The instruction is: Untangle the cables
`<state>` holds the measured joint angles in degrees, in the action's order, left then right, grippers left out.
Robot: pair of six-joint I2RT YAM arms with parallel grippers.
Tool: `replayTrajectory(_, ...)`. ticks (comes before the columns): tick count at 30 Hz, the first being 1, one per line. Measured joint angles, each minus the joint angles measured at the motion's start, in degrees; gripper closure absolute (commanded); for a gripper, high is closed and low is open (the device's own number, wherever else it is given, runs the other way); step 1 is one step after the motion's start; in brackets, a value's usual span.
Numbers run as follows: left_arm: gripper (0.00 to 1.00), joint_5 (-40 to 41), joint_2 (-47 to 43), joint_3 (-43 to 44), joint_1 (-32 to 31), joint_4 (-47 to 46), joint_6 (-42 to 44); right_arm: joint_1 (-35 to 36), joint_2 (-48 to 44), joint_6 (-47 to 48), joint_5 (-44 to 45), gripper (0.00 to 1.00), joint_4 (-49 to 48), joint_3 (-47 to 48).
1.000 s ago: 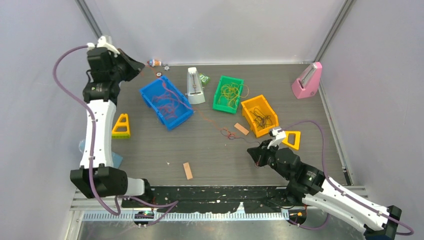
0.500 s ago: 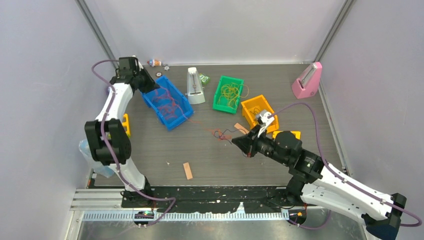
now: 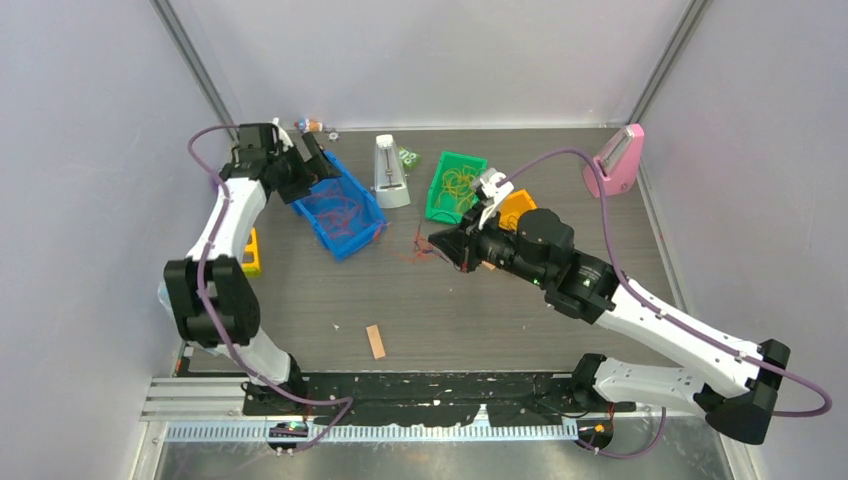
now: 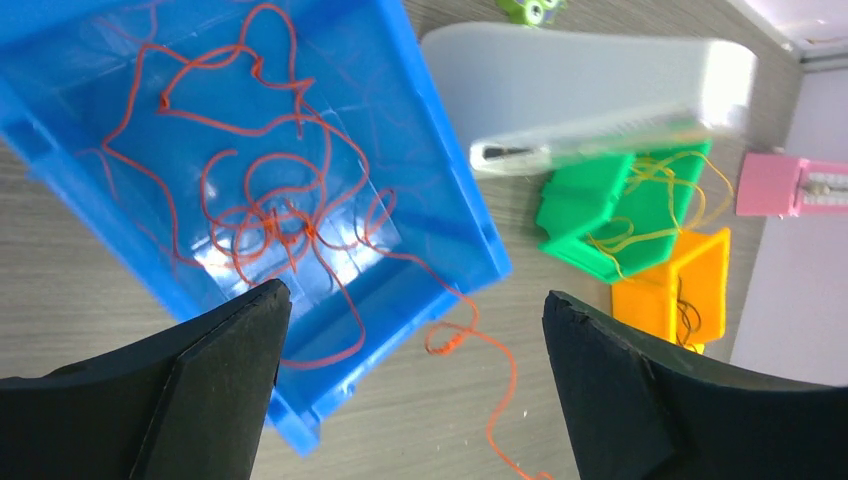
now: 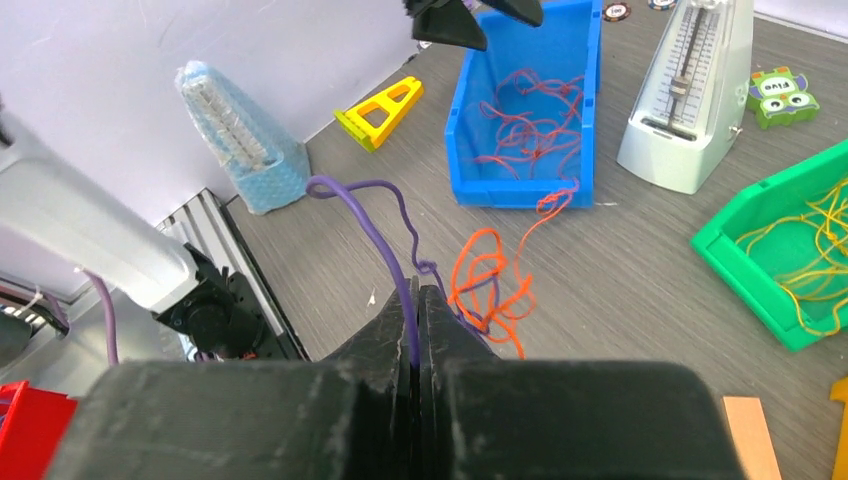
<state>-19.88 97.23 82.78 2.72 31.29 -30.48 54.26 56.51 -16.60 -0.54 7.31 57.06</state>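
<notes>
Red cables (image 4: 270, 200) lie loose in the blue bin (image 3: 352, 228). One red strand (image 4: 470, 340) trails over the bin's edge onto the table. My left gripper (image 4: 415, 300) hangs open above the bin with nothing between its fingers; from above, the left gripper (image 3: 312, 165) is at the bin's far end. My right gripper (image 5: 417, 295) is shut on a purple cable (image 5: 395, 250). The purple cable is knotted into a small orange-red tangle (image 5: 490, 285) on the table just past the right gripper (image 3: 435, 240). Yellow cables (image 3: 458, 185) fill the green bin.
A white metronome (image 3: 390, 172) stands between the blue and green bins. The orange bin (image 3: 512, 208) is partly hidden by my right arm. A pink metronome (image 3: 614, 160) is at back right, a yellow triangle (image 3: 245, 255) at left, a tan strip (image 3: 375, 341) near the front.
The left arm came down over the blue bin and its gripper opened, letting go of the red strand. The right arm swung left towards the middle with the purple cable, dragging the tangle.
</notes>
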Motion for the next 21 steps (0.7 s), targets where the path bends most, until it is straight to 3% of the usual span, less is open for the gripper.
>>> replayTrajectory(6, 0.03, -0.9, -18.3, -15.3, -2.6, -7.8, 1.1, 0.0, 4.8, 0.2, 0.1, 0.95, 0.0, 4.5)
replayTrajectory(10, 0.05, -0.7, -33.0, -32.2, -7.2, -19.3, 1.2, 0.0, 7.8, 0.2, 0.9, 0.95, 0.0, 7.7)
replayTrajectory(14, 0.06, 2.8, -44.8, -49.9, -15.8, -34.9, 5.1, 0.0, 10.7, 0.2, 0.7, 0.95, 0.0, 10.9)
replayTrajectory(18, 0.09, 5.2, -48.9, -60.6, -22.4, -47.1, 13.1, 0.0, 12.2, -0.1, 0.1, 0.95, 0.0, 12.5)
replayTrajectory(21, 0.12, 3.9, -49.0, -63.6, -24.2, -52.2, 18.1, 0.0, 12.7, -0.3, -0.3, 0.95, 0.0, 13.2)
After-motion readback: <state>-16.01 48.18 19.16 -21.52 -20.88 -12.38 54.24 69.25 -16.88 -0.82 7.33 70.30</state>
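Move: From the left hand, open over the blue box, the orange-purple cable tangle hangs about 22 cm right and 16 cm back, perhaps 3 cm higher. The box's middle is some 14 cm below and 3 cm ahead, the white metronome roughly 17 cm right, 8 cm ahead and 10 cm below. From the right hand, already shut on the purple cable, the tangle hangs about 6 cm ahead, 5 cm left and 12 cm below. Back and to the right the left hand swings off the blue box towards the hanging tangle, some 20 cm in all, rising about 4 cm and sinking again. Fingers still wide open, its wrist levels out from a steep downward tilt and turns clockwise. The right hand, keeping its grip on the purple cable, eases left, up and forward about 6 cm, bringing the tangle to meet it. ##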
